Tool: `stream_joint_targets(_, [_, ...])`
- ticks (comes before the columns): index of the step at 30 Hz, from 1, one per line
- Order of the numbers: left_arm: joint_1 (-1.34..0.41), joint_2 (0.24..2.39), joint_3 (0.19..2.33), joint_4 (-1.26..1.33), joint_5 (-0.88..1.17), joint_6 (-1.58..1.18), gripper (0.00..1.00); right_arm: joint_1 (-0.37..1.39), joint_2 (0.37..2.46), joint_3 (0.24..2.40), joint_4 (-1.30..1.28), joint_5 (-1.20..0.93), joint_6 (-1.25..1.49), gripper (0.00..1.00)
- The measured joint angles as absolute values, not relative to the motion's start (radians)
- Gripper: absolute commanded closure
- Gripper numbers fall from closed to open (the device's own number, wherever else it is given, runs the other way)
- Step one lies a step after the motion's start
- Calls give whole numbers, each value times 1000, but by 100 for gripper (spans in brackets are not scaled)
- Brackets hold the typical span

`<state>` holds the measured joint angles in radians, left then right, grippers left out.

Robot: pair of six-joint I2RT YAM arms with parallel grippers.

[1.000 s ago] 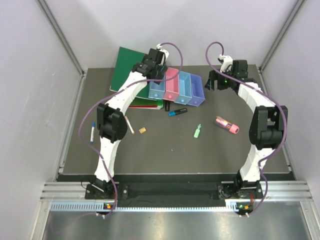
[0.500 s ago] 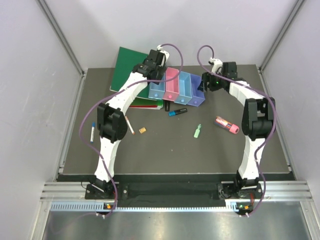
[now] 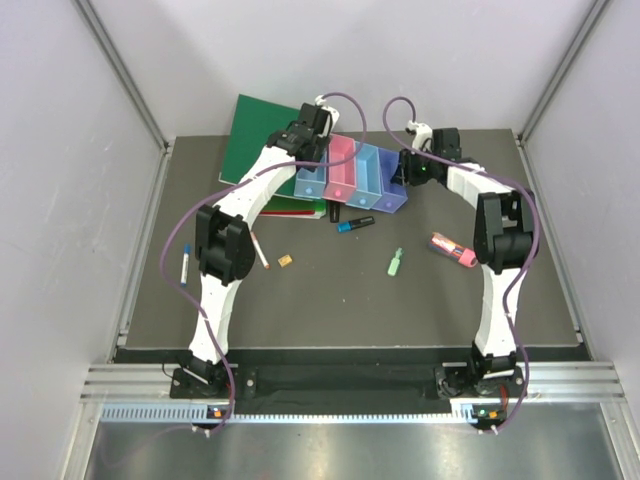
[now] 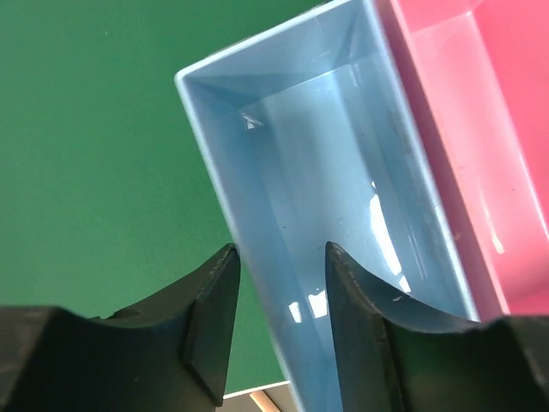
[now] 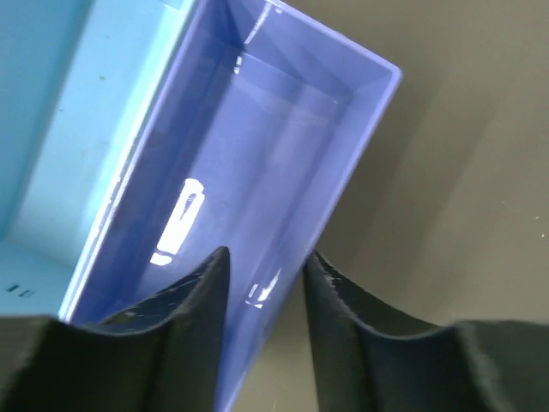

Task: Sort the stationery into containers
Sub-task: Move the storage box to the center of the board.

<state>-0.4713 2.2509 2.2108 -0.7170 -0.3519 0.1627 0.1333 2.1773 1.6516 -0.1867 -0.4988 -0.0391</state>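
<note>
The containers are a joined row: light blue bin (image 3: 312, 180), pink bin (image 3: 342, 172), light blue bin (image 3: 368, 176), purple bin (image 3: 393, 188). My left gripper (image 3: 306, 156) (image 4: 279, 249) stands open, half narrowed, astride the left wall of the end blue bin (image 4: 300, 189). Astride the outer wall of the purple bin (image 5: 249, 163) is my right gripper (image 3: 408, 172) (image 5: 264, 253), also open and narrowed. The stationery lies loose on the table: white pen (image 3: 186, 265), pinkish stick (image 3: 259, 249), orange piece (image 3: 285, 260), black-blue marker (image 3: 355, 224), green piece (image 3: 396, 261), pink-red tube (image 3: 453, 250).
Large green binders (image 3: 258, 140) lie at the back left, partly under the bin row. A small black item (image 3: 335, 212) lies just in front of the bins. Grey walls enclose the dark table (image 3: 330, 300) on three sides.
My right gripper has swung left from beside the row onto the purple bin's wall. Both grippers' jaws have narrowed. The left arm has stayed at the blue bin.
</note>
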Motion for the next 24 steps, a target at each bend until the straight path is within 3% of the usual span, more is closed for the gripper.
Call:
stream_joint_targets(3, [-471, 2251, 2208, -716, -352, 163, 59, 133, 2188, 1658, -181, -495, -32, 83])
stream_joint_targets(5, [-471, 2251, 2208, -714, -353, 162, 63, 133, 2188, 1659, -183, -490, -28, 85])
stream_joint_targets(10, [-470, 2251, 2208, -701, -365, 167, 88, 134, 2188, 1665, -187, -463, -15, 86])
stream_joint_targets(14, [-469, 2251, 2208, -681, -380, 147, 99, 138, 2188, 1666, -194, -447, -15, 88])
stream_joint_targets(24, [-474, 2251, 2208, -673, -390, 144, 100, 165, 2188, 1702, -257, -362, -57, 92])
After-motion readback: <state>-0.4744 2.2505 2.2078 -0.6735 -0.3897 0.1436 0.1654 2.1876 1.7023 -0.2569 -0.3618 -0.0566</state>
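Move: The storage box lies between the hands. Its middle is about 10 cm right, 3 cm back and 6 cm below the left gripper, whose open fingers straddle the leftmost blue compartment's outer wall. From the right gripper, open astride the purple compartment's outer wall, it is roughly 10 cm left, 1 cm ahead and 1 cm lower. The green folder sits 5 cm left and 2 cm ahead of the left gripper, some 8 cm below. The blue-black marker is 10 cm left of the right gripper, 10 cm back, 7 cm down. Close both grippers on the storage box's outer side walls, one finger inside and one outside each. As the left fingers shut on the blue wall, ease that hand forward and up about 1 cm, tipping its fingers up slightly. Keep the right hand almost in place, pinching the purple wall, and roll its left side down some 5 degrees. ##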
